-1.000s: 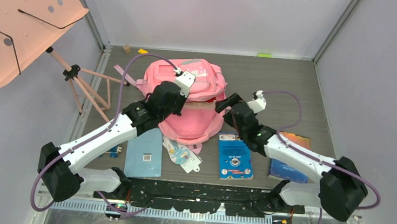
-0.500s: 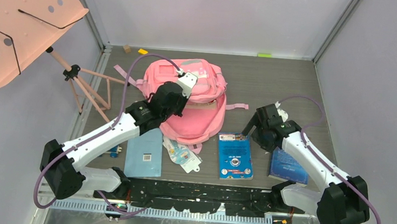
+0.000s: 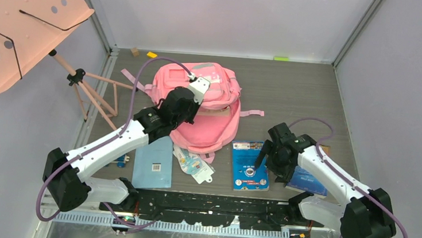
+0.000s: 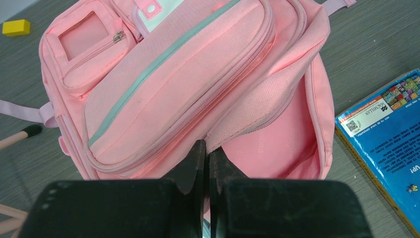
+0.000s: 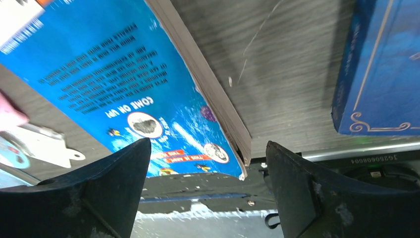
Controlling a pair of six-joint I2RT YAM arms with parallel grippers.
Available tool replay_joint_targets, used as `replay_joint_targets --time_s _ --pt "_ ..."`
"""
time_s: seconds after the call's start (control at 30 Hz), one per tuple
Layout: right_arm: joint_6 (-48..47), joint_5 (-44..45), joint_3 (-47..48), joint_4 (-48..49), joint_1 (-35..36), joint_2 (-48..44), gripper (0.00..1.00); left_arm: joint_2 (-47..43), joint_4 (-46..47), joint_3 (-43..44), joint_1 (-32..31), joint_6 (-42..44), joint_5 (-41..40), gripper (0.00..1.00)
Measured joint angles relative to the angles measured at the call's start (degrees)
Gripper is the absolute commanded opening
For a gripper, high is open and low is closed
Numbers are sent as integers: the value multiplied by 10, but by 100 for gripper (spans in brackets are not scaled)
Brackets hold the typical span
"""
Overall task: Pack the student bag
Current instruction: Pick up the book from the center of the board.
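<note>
The pink student bag (image 3: 214, 90) lies at the table's middle with its main compartment gaping toward the near side. My left gripper (image 3: 197, 110) is shut on the zipped edge of the bag's upper flap and holds it up. In the left wrist view the bag (image 4: 173, 84) fills the frame, and the gripper (image 4: 207, 148) pinches the fabric rim. My right gripper (image 3: 263, 158) stands open, low over the near right corner of a bright blue book (image 3: 249, 165). In the right wrist view that gripper (image 5: 208, 146) has nothing between its fingers, and the blue book (image 5: 114, 84) lies just beyond them.
A dark blue book (image 3: 306, 179) lies right of the bright one, also in the right wrist view (image 5: 381, 64). A light blue notebook (image 3: 153, 163) and a white packet (image 3: 193, 164) lie near the bag. The salmon music stand (image 3: 22, 16) and its tripod (image 3: 92, 94) stand at left. A yellow block (image 3: 152, 54) lies at the back.
My right arm has drawn back from the bag's opening toward the near right and come down over the bright blue book. The left gripper keeps its hold on the flap.
</note>
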Motion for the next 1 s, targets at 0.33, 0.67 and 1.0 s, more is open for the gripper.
replay_joint_targets --time_s 0.33,0.67,1.0 --pt "34 -8 -23 21 85 49 92 0 0 0 0 0 0 0" --pt "89 -6 -58 64 125 27 78 0 0 0 0 0 0 0" --pt "147 -6 -115 128 133 -53 27 0 0 0 0 0 0 0"
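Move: The blue book at the centre lies under my open right hand. Its middle is about 7 cm to the left, roughly level fore and aft and 4 cm below, and its right edge runs between my fingers. The dark blue book is some 15 cm to the right and 2 cm back. The scissors pack is about 28 cm left, level with the hand. From my left hand, the blue book's middle is about 26 cm right, 15 cm back and 21 cm down. I ease my right hand down about 3 cm, drawing it back and then increasingly left, some 4 cm in all, onto the near part of the blue book's right edge. There I close the wide-open fingers to under half, pinching the cover and a thick bundle of pages, and start to roll the wrist slightly. My left hand stays still, keeping its grip on the backpack's flap. ##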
